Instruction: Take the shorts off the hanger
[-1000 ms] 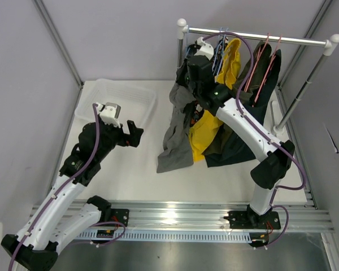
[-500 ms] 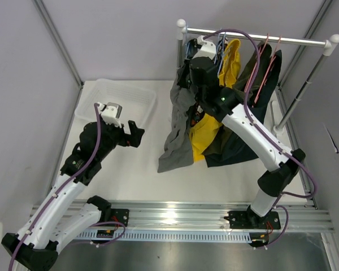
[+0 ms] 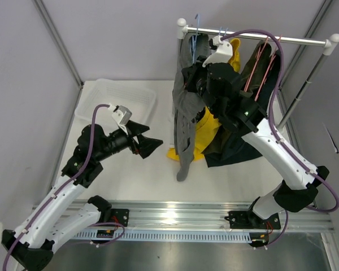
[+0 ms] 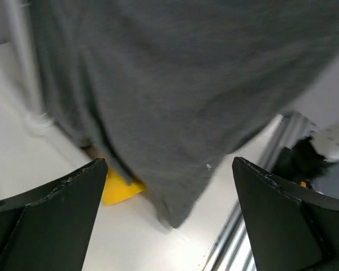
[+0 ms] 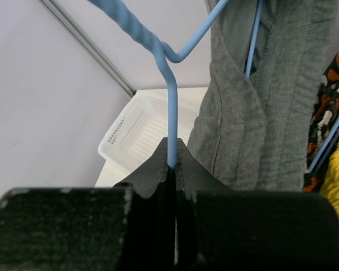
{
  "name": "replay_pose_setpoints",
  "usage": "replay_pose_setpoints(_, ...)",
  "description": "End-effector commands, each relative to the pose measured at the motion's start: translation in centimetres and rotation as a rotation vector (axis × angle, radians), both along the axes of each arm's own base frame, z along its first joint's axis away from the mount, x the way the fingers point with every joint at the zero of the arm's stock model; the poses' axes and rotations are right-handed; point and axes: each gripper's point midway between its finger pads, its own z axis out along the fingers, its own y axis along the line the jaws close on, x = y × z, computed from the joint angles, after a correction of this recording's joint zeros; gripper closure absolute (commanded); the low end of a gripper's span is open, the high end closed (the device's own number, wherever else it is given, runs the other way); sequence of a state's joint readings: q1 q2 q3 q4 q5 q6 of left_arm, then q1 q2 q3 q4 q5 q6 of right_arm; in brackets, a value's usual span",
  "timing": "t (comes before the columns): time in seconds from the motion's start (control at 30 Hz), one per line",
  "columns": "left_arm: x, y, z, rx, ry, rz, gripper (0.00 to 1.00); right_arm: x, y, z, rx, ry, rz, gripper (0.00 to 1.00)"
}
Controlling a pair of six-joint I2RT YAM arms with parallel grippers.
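Observation:
My right gripper [image 5: 171, 161] is shut on the wire shoulder of a blue hanger [image 5: 169, 101]. In the top view the right gripper [image 3: 195, 81] holds the hanger [image 3: 196, 22] up by the left end of the rail [image 3: 260, 38]. The grey shorts [image 3: 185, 121] hang from the hanger in a long fold, their tip near the table, and also show in the right wrist view [image 5: 271, 96]. My left gripper [image 3: 152, 144] is open and empty, pointing at the grey shorts [image 4: 175, 84] from their left. Yellow shorts [image 3: 207, 127], dark shorts [image 3: 268, 73] and camouflage shorts [image 5: 334, 73] hang behind.
A white perforated basket [image 3: 110, 96] stands at the back left of the table and shows in the right wrist view [image 5: 144, 127]. Red hangers [image 3: 259, 68] stay on the rail. The rack's posts [image 3: 182, 28] stand at the back right. A metal base rail [image 3: 175, 214] runs along the near edge.
My right gripper has risen with the blue hanger, so the grey shorts lifted off the table and hang straight. My left gripper has swung right towards the shorts.

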State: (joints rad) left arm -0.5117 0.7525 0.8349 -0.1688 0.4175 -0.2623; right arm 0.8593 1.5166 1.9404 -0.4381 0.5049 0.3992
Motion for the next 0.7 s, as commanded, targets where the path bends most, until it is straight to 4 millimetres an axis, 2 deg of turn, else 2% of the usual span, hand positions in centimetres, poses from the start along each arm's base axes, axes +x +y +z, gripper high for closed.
replay_pose_setpoints(0.0,-4.9,-3.4,5.8,-0.131,-0.110,-0.249,0.01,-1.1,-0.8,5.4,0.170,-0.126,-0.022,1.00)
replay_pose_setpoints(0.03,-5.2,-3.7,6.7,-0.138,-0.128,-0.246,0.01,-1.0,-0.6,5.2,0.171,-0.121,-0.023,1.00)
replay_pose_setpoints(0.07,-6.4,-4.5,6.8,-0.140,-0.128,-0.282,0.01,-0.7,-0.4,4.8,0.175,-0.113,-0.027,1.00)
replay_pose_setpoints(0.13,-6.1,-4.9,6.7,-0.133,-0.131,-0.236,0.01,-0.3,0.1,4.2,0.173,-0.098,-0.031,1.00)
replay_pose_setpoints(0.17,-6.8,-5.5,6.5,-0.130,-0.129,-0.252,0.01,-0.2,0.2,4.0,0.181,-0.093,-0.035,1.00)
replay_pose_setpoints(0.23,-6.4,-6.2,5.6,-0.104,-0.117,-0.219,0.01,0.0,0.6,3.5,0.192,-0.081,-0.039,1.00)
replay_pose_setpoints(0.4,-5.6,-7.3,4.7,-0.080,-0.136,-0.153,0.01,0.3,0.7,3.1,0.211,-0.068,-0.061,1.00)
replay_pose_setpoints(0.53,-3.5,-7.9,3.6,-0.043,-0.138,-0.073,0.01,0.1,0.4,3.0,0.220,-0.057,-0.067,1.00)
replay_pose_setpoints(0.67,-0.6,-8.7,2.3,-0.004,-0.139,0.032,0.01,-0.2,0.2,2.7,0.234,-0.049,-0.064,1.00)
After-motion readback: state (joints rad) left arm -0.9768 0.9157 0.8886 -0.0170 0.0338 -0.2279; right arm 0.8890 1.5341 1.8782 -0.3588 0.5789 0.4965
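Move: The grey shorts hang from the blue hanger shut in the right gripper, their middle about 18 cm below that hand, some 4 cm back and 1 cm to its right. From the open left gripper, that middle lies about 8 cm ahead and 11 cm to the right, at nearly the same height. The yellow garment stands some 11 cm ahead and 20 cm right of the left hand; the white basket is about 20 cm ahead, 16 cm left and 28 cm lower. Keep the hanger pinched in the right gripper and nearly still, easing only a little left and down. Sweep the wide-open left gripper right by about 9 cm towards the shorts: first draw it back some 7 cm, rising slightly and turning clockwise, then curve forward again while sinking and turning partly back, so that it ends close beside the shorts' hanging leg. Don't close the fingers. ##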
